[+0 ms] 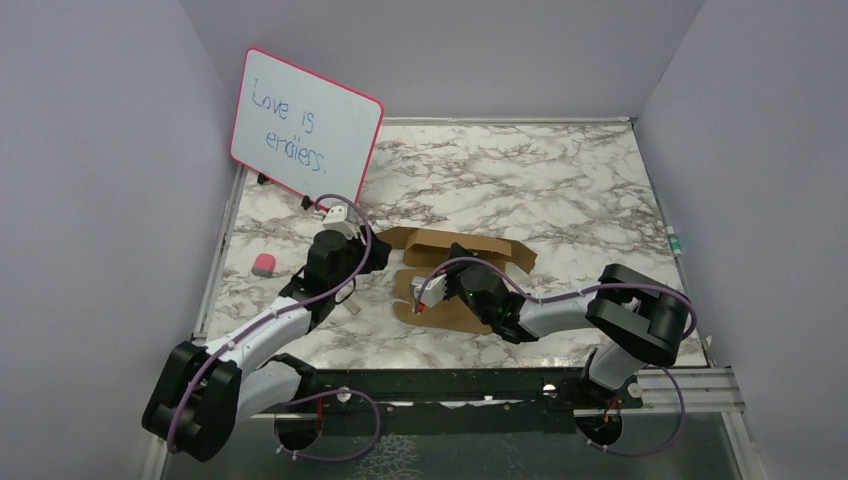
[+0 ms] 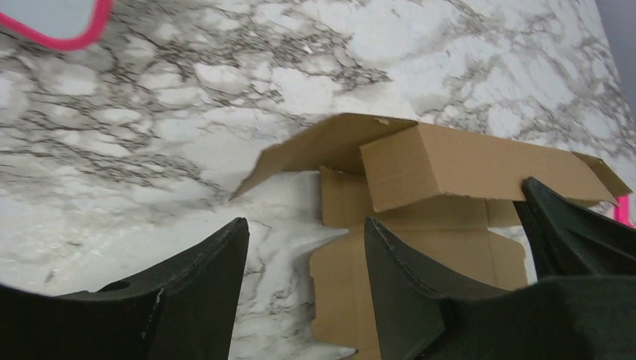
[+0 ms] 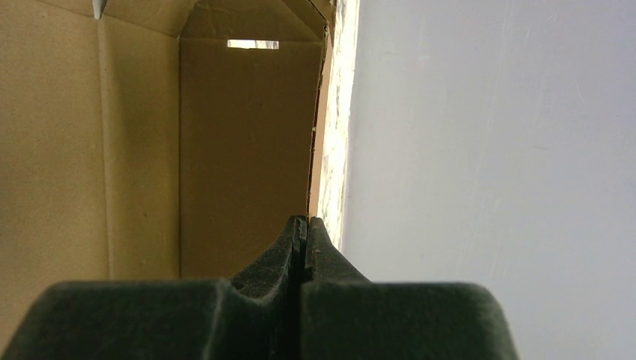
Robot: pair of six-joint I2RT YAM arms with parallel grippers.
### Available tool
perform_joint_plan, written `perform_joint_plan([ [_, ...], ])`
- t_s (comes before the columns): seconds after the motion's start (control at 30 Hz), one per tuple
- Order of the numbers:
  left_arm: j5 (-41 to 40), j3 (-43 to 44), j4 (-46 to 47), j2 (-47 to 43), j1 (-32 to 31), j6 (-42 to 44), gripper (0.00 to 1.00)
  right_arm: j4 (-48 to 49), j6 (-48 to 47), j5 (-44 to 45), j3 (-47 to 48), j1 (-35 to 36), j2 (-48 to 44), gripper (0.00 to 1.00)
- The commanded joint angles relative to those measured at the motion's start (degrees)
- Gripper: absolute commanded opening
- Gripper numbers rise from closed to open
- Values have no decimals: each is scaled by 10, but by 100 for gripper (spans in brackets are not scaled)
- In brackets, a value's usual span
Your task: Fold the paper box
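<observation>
The paper box is a brown cardboard sheet lying mid-table, its far flaps raised and its near panel flat. In the left wrist view the box shows a folded-up wall and a notched left edge. My left gripper hovers at that left edge, jaws open with only marble and cardboard beneath them. My right gripper rests low over the near panel, turned on its side. Its fingers are shut together on the edge of a raised cardboard panel.
A pink-framed whiteboard leans at the back left; its corner shows in the left wrist view. A small pink block lies near the left table edge. Lilac walls enclose three sides. The right arm's dark end shows beside the box.
</observation>
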Motion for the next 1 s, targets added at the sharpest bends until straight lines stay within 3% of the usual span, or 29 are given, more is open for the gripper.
perform_joint_plan([
  [0.0, 40, -1, 46, 39, -33, -43, 59, -25, 20, 2, -4, 5, -10, 1],
  [0.57, 35, 60, 125, 240, -62, -64, 53, -69, 44, -11, 8, 5, -18, 1],
  [0.97, 87, 50, 182, 239, -73, -65, 34, -77, 54, -13, 7, 6, -31, 1],
])
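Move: The small side tab at the box's left edge, under the folded-over top panel, lies about 7 cm to the left hand's right, roughly 2 cm ahead and some 8 cm below. The left wing is about 3 cm to the hand's right, 4 cm ahead and slightly lower; the top panel's middle is some 15 cm right and 1 cm ahead, nearly at hand height. From the right hand the tab is about 8 cm left, 1 cm ahead and 8 cm down. Rightward and down, the left hand swings about 7 cm to the right and sinks some 6 cm, below the left wing and in towards the small side tab, tipping down about 10 degrees and turning slightly clockwise. Most of the drop comes first; then its half-open fingers narrow around the tab without shutting fully. The right hand stays put, still pinching the top panel's near edge. ##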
